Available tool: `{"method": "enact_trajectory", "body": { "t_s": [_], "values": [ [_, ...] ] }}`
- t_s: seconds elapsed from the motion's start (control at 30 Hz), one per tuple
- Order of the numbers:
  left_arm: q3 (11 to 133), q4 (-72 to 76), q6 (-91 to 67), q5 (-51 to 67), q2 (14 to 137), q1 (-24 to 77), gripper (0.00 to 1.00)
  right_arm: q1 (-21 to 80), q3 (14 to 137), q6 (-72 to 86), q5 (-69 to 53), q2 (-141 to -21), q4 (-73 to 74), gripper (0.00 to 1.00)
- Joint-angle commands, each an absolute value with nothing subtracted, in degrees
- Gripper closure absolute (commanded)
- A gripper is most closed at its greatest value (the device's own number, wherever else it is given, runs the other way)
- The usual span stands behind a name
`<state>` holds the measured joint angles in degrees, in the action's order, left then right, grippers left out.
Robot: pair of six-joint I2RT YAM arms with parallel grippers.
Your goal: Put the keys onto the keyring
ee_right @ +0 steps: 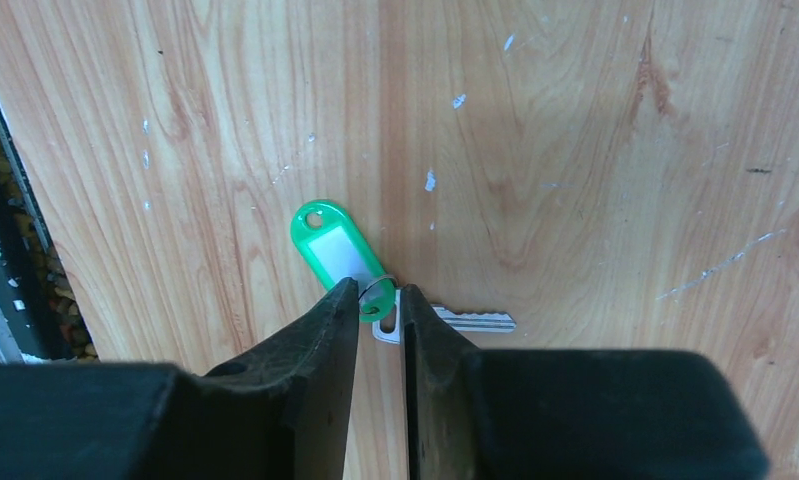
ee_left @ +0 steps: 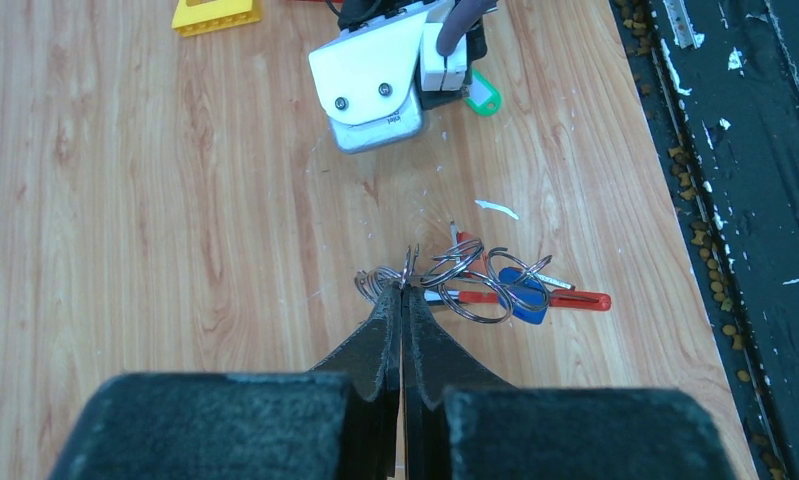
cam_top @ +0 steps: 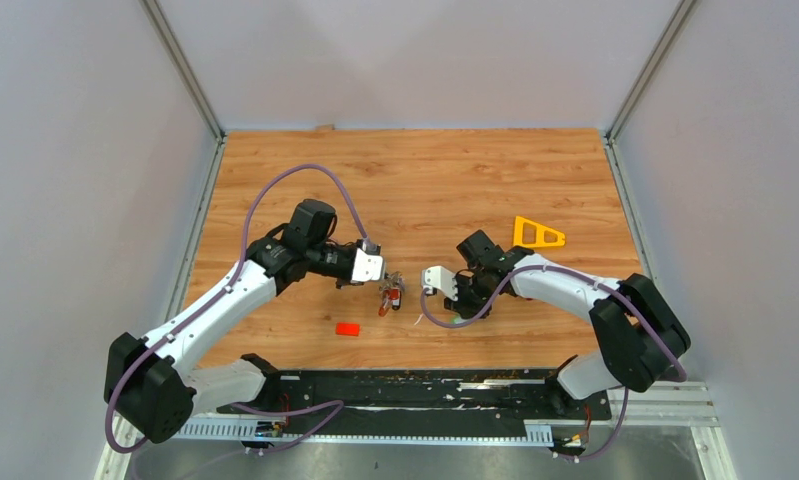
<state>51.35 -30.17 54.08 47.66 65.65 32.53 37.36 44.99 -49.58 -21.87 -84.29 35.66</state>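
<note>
The keyring point(ee_left: 495, 290) hangs from my left gripper, well above the wooden table, as a bunch of metal rings with a red strap and a blue tag. My left gripper point(ee_left: 405, 288) is shut on one thin ring at the bunch's left end; from above the gripper point(cam_top: 388, 284) sits just left of the keyring point(cam_top: 390, 299). One of the keys point(ee_right: 475, 320), silver, lies flat with a green tag point(ee_right: 330, 245) joined to it by a small ring point(ee_right: 375, 292). My right gripper point(ee_right: 380, 300) stands over that joint, narrowly open, the key's head and the small ring in the gap between its fingers.
A small red block point(cam_top: 348, 328) lies near the front, left of the keyring. A yellow triangular piece point(cam_top: 537, 234) rests behind the right arm. A white scrap point(ee_left: 497, 208) lies between the grippers. A black strip point(cam_top: 405, 385) runs along the table's near edge.
</note>
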Motion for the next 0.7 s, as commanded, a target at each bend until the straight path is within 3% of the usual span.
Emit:
{"method": "enact_trajectory", "body": {
  "t_s": [0.0, 0.47, 0.67],
  "values": [
    [51.77, -28.15, 53.65, 49.97, 64.27, 32.26, 1.00, 37.67, 45.08, -49.04, -20.44, -84.58, 33.92, 0.79],
    [51.50, -27.94, 53.54, 50.32, 64.25, 32.25, 1.00, 37.55, 46.26, -51.33, -19.79, -81.77, 35.61, 0.99],
    [51.42, -27.88, 53.35, 50.48, 64.28, 32.26, 1.00, 37.52, 47.08, -52.41, -20.69, -80.88, 36.69, 1.00]
  ]
}}
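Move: Between the right hand's barely parted tips stands the small wire ring that joins the green tag to the loose key, under 1 cm below the hand point. The tag's middle lies about 1 cm back and 1 cm to the left, the key's about 2 cm ahead and 1 cm to the right, both some 1 cm lower. A white sliver lies roughly 10 cm to the left and 2 cm back. From the left hand, the wire ring lies about 3 cm back, 16 cm to the right and 17 cm below. Closing from about a quarter open to shut, the right fingers pinch the small wire ring low over the table. While they shut, the hand eases only about half a centimetre forward and to its right, still pointing down and a little left. It then starts to rise, about half a centimetre, with the ring in its tips. ##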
